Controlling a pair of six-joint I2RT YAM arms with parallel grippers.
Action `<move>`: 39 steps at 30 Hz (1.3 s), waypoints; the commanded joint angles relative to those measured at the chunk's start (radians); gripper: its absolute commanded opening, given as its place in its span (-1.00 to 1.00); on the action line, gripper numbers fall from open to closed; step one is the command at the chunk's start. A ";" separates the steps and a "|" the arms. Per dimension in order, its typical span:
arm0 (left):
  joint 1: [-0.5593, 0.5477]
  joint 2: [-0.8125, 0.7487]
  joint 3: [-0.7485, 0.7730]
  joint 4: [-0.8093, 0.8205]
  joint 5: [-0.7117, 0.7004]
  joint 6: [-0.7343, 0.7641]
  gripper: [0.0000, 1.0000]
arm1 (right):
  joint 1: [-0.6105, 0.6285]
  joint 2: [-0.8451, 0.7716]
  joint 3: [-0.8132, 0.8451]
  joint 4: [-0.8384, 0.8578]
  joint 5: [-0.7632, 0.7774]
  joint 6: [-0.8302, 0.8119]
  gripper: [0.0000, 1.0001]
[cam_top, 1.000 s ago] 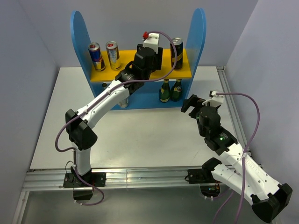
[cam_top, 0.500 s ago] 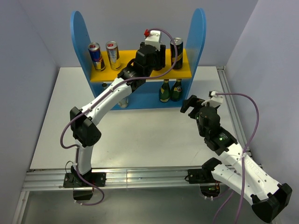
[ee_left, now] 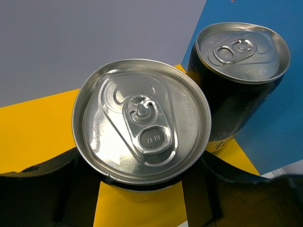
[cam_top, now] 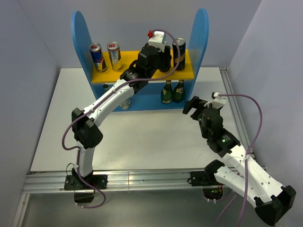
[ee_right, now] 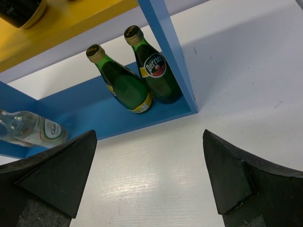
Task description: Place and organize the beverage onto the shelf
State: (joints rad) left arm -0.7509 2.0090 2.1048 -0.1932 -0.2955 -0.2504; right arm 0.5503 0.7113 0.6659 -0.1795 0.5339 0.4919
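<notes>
My left gripper (ee_left: 142,191) is shut on a black-and-gold can (ee_left: 142,120), held upright over the yellow upper board (ee_left: 38,127) of the shelf (cam_top: 201,33). Close to its right stands a second black-and-gold can (ee_left: 241,71) (cam_top: 179,47), against the blue side panel. In the top view the wrist hides most of the held can. A blue-and-silver can (cam_top: 97,56) and a gold can (cam_top: 114,55) stand at the board's left end. My right gripper (ee_right: 149,175) is open above the white table, in front of the shelf's lower level, holding nothing.
Two green bottles (ee_right: 123,80) (ee_right: 154,66) stand on the lower level at its right end. A clear bottle (ee_right: 28,130) leans further left, partly under the left arm (cam_top: 124,103). Grey walls close in both sides of the table (cam_top: 142,137).
My left gripper has carried the can a little to the right along the upper board, closer to the second black-and-gold can. The right arm has not moved.
</notes>
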 commanded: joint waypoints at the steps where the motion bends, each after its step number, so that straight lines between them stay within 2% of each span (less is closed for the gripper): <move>1: 0.001 -0.050 -0.017 0.080 0.027 -0.013 -0.02 | 0.005 -0.001 -0.009 0.035 0.011 0.013 1.00; 2: 0.001 -0.056 -0.029 0.081 0.027 -0.013 0.26 | 0.004 -0.001 -0.011 0.035 0.011 0.014 1.00; 6: -0.001 -0.072 -0.055 0.086 0.012 -0.009 0.63 | 0.003 -0.004 -0.012 0.035 0.011 0.016 1.00; 8: -0.001 -0.078 -0.068 0.086 0.007 -0.007 0.94 | 0.005 -0.001 -0.012 0.034 0.012 0.016 1.00; 9: -0.001 -0.081 -0.074 0.089 0.006 -0.006 0.97 | 0.004 -0.004 -0.012 0.035 0.012 0.014 1.00; 18: -0.005 -0.144 -0.146 0.103 -0.004 -0.010 0.99 | 0.004 0.000 -0.019 0.035 0.015 0.019 0.99; 24: -0.037 -0.219 -0.259 0.112 -0.010 -0.015 0.99 | 0.005 0.004 -0.019 0.038 0.021 0.017 0.99; 30: -0.100 -0.396 -0.460 0.106 -0.082 -0.036 0.99 | 0.005 -0.013 -0.022 0.035 0.035 0.017 0.99; 34: -0.143 -0.538 -0.690 0.095 -0.119 -0.101 0.99 | 0.005 -0.035 -0.035 0.058 0.002 0.013 0.99; 39: -0.260 -0.787 -0.960 -0.003 -0.382 -0.235 0.99 | 0.008 -0.099 -0.037 0.075 -0.156 -0.021 0.99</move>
State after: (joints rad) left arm -0.9508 1.3529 1.2392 -0.1390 -0.4877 -0.3702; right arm 0.5503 0.6666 0.6285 -0.1646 0.4683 0.4953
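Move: My left fingers hold the black can on the yellow upper shelf, its middle about 1 cm below my hand point. The other black can stands some 7 cm to the right and 1 cm farther out. On the same shelf, level fore and aft, the nearer Red Bull can is roughly 22 cm to the left and the farther one about 30 cm. From my idle right hand, the held can lies some 19 cm ahead, 14 cm left and 12 cm higher. I spread my left fingers wide to let go of the black can beside its twin and sink about 2 cm with them open. Then I draw back from the yellow shelf, slowly at first and ever faster, some 17 cm in all, swinging left and dropping further towards the end. ##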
